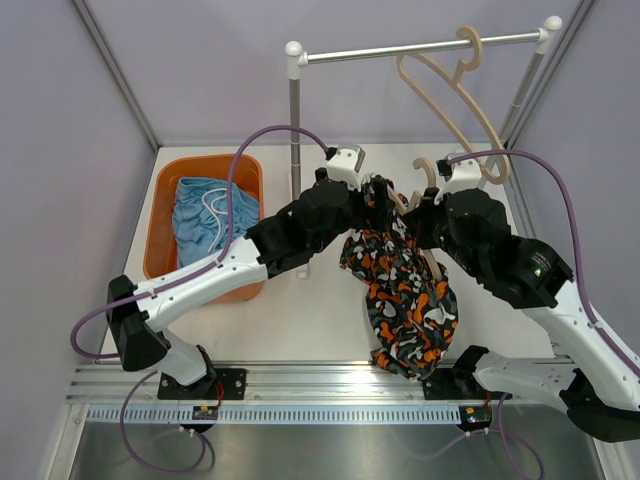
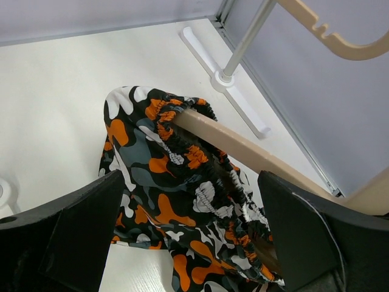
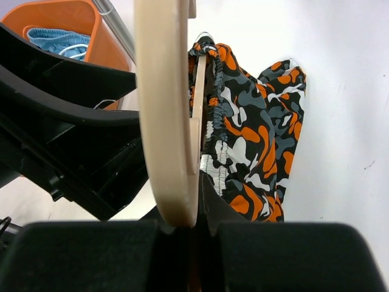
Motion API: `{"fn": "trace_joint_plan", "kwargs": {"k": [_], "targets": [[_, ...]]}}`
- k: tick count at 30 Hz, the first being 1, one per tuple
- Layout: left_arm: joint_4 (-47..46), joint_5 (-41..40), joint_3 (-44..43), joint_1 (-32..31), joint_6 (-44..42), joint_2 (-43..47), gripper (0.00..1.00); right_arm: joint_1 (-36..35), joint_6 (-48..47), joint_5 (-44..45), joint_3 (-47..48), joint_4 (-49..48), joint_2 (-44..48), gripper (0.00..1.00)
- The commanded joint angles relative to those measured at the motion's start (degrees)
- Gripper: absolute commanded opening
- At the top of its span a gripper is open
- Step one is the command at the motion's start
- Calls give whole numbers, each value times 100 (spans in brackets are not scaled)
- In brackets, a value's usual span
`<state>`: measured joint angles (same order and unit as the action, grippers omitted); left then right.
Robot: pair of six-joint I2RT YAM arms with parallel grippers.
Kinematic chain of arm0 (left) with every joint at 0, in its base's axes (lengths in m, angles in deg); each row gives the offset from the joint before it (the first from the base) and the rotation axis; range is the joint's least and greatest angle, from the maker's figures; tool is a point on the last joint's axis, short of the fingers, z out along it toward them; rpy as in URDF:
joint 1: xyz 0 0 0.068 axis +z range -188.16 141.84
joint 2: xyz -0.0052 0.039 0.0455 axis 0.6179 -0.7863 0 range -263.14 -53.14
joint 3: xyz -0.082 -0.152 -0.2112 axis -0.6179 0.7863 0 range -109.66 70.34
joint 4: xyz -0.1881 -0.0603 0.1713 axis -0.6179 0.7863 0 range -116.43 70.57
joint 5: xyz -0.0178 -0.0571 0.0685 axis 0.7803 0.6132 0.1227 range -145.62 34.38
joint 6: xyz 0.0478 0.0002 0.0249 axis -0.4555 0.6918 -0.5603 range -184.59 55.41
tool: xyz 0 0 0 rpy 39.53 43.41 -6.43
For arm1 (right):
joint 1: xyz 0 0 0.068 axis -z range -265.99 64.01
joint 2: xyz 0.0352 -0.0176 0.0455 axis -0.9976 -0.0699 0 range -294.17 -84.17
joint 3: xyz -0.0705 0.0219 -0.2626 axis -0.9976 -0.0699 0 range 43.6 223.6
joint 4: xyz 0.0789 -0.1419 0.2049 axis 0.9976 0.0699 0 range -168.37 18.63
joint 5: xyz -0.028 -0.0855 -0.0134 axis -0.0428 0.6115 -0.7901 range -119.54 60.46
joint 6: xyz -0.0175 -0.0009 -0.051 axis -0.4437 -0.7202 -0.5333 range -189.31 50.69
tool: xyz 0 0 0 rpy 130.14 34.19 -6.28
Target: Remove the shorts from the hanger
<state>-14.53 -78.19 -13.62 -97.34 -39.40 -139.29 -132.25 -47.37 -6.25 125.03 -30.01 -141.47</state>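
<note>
The camouflage shorts [image 1: 405, 290] hang by their elastic waistband from a beige wooden hanger [image 1: 422, 172] held above the table's middle. My right gripper [image 1: 425, 205] is shut on the hanger [image 3: 164, 121] near its hook, with the shorts [image 3: 249, 134] hanging just beyond. My left gripper [image 1: 372, 192] is open. In the left wrist view its gripper [image 2: 191, 182] straddles the waistband [image 2: 176, 201] and the hanger arm [image 2: 243, 149] without pinching them. The light blue shorts [image 1: 205, 215] lie in the orange bin [image 1: 160, 230].
A clothes rack [image 1: 295, 120] stands at the back, with a second, empty beige hanger [image 1: 450, 95] on its bar. The rack's foot [image 2: 228, 76] is on the table near the right wall. The bin [image 3: 61, 12] sits at the left.
</note>
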Motion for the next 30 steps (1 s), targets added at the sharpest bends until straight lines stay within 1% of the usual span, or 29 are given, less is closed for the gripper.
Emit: {"fn": "trace_joint_plan", "kwargs": {"k": [1, 12, 15, 18, 20, 22, 23, 24, 27, 30], "targets": [[-364, -90, -15, -15, 144, -130, 97, -94, 118, 0, 321, -195, 131, 0], [-364, 103, 108, -15, 293, -306, 96, -94, 74, 53, 497, -81, 114, 0], [-311, 25, 99, -15, 293, -306, 96, -94, 83, 62, 471, -90, 131, 0], [-267, -116, 117, -15, 241, -306, 93, -94, 92, 79, 470, -72, 149, 0], [-215, -256, 100, -15, 197, -306, 88, -102, 109, 97, 462, -55, 175, 0], [-171, -344, 91, -6, 171, -297, 83, -94, 109, 79, 462, -20, 193, 0], [-136, -388, 65, -6, 144, -306, 77, -94, 118, 97, 462, -11, 201, 0], [-109, -441, 56, 3, 135, -306, 75, -102, 109, 106, 462, -2, 210, 0], [-56, -459, 64, 73, 162, -288, 71, -102, 118, 141, 479, 51, 245, 0], [5, -450, 73, 170, 223, -280, 69, -94, 127, 141, 506, 77, 254, 0]]}}
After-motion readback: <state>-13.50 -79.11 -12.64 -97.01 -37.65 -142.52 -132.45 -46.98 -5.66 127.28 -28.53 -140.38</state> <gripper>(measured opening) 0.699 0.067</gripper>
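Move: Just under the left hand, which stands wide open over the shorts, their waistband lies about 4 cm below and 3 cm to its right, about level fore and aft. The held hanger's neck is some 6 cm right of this hand and 2 cm back, near its height; the empty hangers on the rail are roughly 12 cm ahead, 11 cm right and 5 cm above it. From the right hand, already gripping the hanger, the waistband is about 3 cm ahead, 3 cm left and 5 cm below. Sinking about 3.5 cm almost straight down to the shorts with its fingers spread wide, the left hand stops beside the hanger bar, then begins closing them on the cloth at the waistband, by roughly a quarter of their range and not yet shut. Meanwhile the right hand keeps its pinch on the hanger and lifts it about 1.5 cm. ##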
